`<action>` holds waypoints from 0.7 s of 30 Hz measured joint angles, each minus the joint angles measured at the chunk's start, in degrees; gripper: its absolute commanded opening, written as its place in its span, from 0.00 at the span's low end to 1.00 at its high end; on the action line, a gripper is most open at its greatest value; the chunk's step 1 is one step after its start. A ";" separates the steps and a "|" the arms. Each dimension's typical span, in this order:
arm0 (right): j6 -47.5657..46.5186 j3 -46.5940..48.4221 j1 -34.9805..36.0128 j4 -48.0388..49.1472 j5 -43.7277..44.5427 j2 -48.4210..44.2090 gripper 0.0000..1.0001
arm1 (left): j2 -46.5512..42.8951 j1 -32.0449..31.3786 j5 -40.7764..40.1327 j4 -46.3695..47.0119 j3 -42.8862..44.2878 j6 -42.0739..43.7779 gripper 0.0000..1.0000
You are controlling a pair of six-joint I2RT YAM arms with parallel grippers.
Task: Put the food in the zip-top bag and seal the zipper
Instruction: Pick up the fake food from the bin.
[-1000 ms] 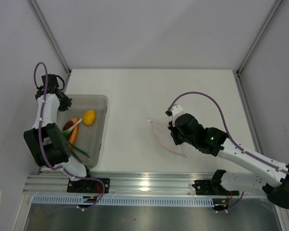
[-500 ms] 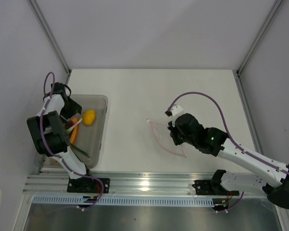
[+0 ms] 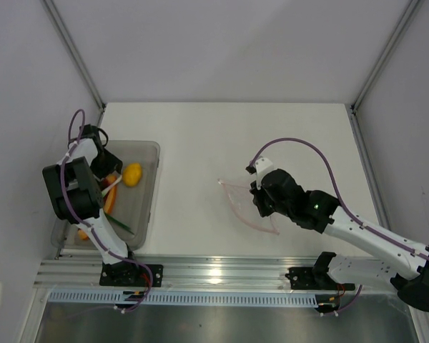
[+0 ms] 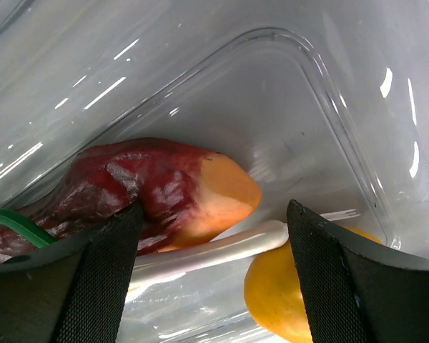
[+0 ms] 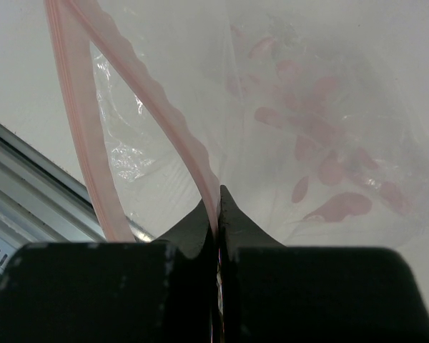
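Note:
The food lies in a translucent bin (image 3: 149,207) at the left. There is a yellow lemon (image 3: 132,174) (image 4: 279,293), an orange carrot piece (image 3: 111,201), a dark red-orange piece (image 4: 150,189) and green stems (image 3: 121,225). My left gripper (image 3: 106,174) (image 4: 213,221) is open, low inside the bin. Its fingers straddle the tip of the red-orange piece and a white stalk (image 4: 214,246), and it grips nothing. My right gripper (image 3: 261,206) (image 5: 218,196) is shut on the pinkish zipper (image 5: 164,114) of the clear zip-top bag (image 3: 239,196) (image 5: 307,128). It holds the mouth apart.
The bin's curved corner wall (image 4: 307,93) rises just beyond the left fingers. An aluminium rail (image 3: 214,271) runs along the near table edge, close to the bag. White enclosure walls stand to the left, right and back.
My left gripper has swung down into the bin over the food, and its jaws have gone from shut to open. The right arm and the bag have barely moved.

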 measured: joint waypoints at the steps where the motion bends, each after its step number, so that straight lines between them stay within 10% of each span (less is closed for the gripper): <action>1: 0.00 -0.04 -0.04 0.00 -0.17 -0.02 0.00 | 0.37 0.00 -0.11 -0.22 0.24 -0.02 0.84; 5: -0.20 -0.04 -0.37 0.00 -0.26 -0.17 0.00 | 2.01 0.00 -0.74 -1.53 1.62 0.07 0.71; 14: -0.66 -0.04 -0.92 0.11 -0.26 -1.01 0.00 | 3.65 -0.28 -1.75 -2.95 3.65 1.99 0.01; 21: -0.66 -0.04 -1.11 0.42 -0.26 -1.03 0.00 | 3.93 -0.28 -1.53 -3.80 4.39 2.64 0.01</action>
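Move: The orange end of the red food lies right under the left hand, between its open fingers and about 1 cm below them. The red food's middle is roughly 3 cm back and 3 cm to the left. A white stalk crosses some 2 cm to the hand's right and 1 cm back, and the lemon sits about 6 cm right and 1 cm ahead. From the right hand, the orange end is about 12 cm ahead, 44 cm left and 15 cm lower. The left fingers close on the orange end of the red food and pinch it between their tips, going from wide open to nearly shut. Meanwhile the left hand sinks and edges left, each by only about half a centimetre, tilting some 5 degrees, then stays low in the bin. The right hand keeps its grip on the zip-top bag's edge, almost still. ##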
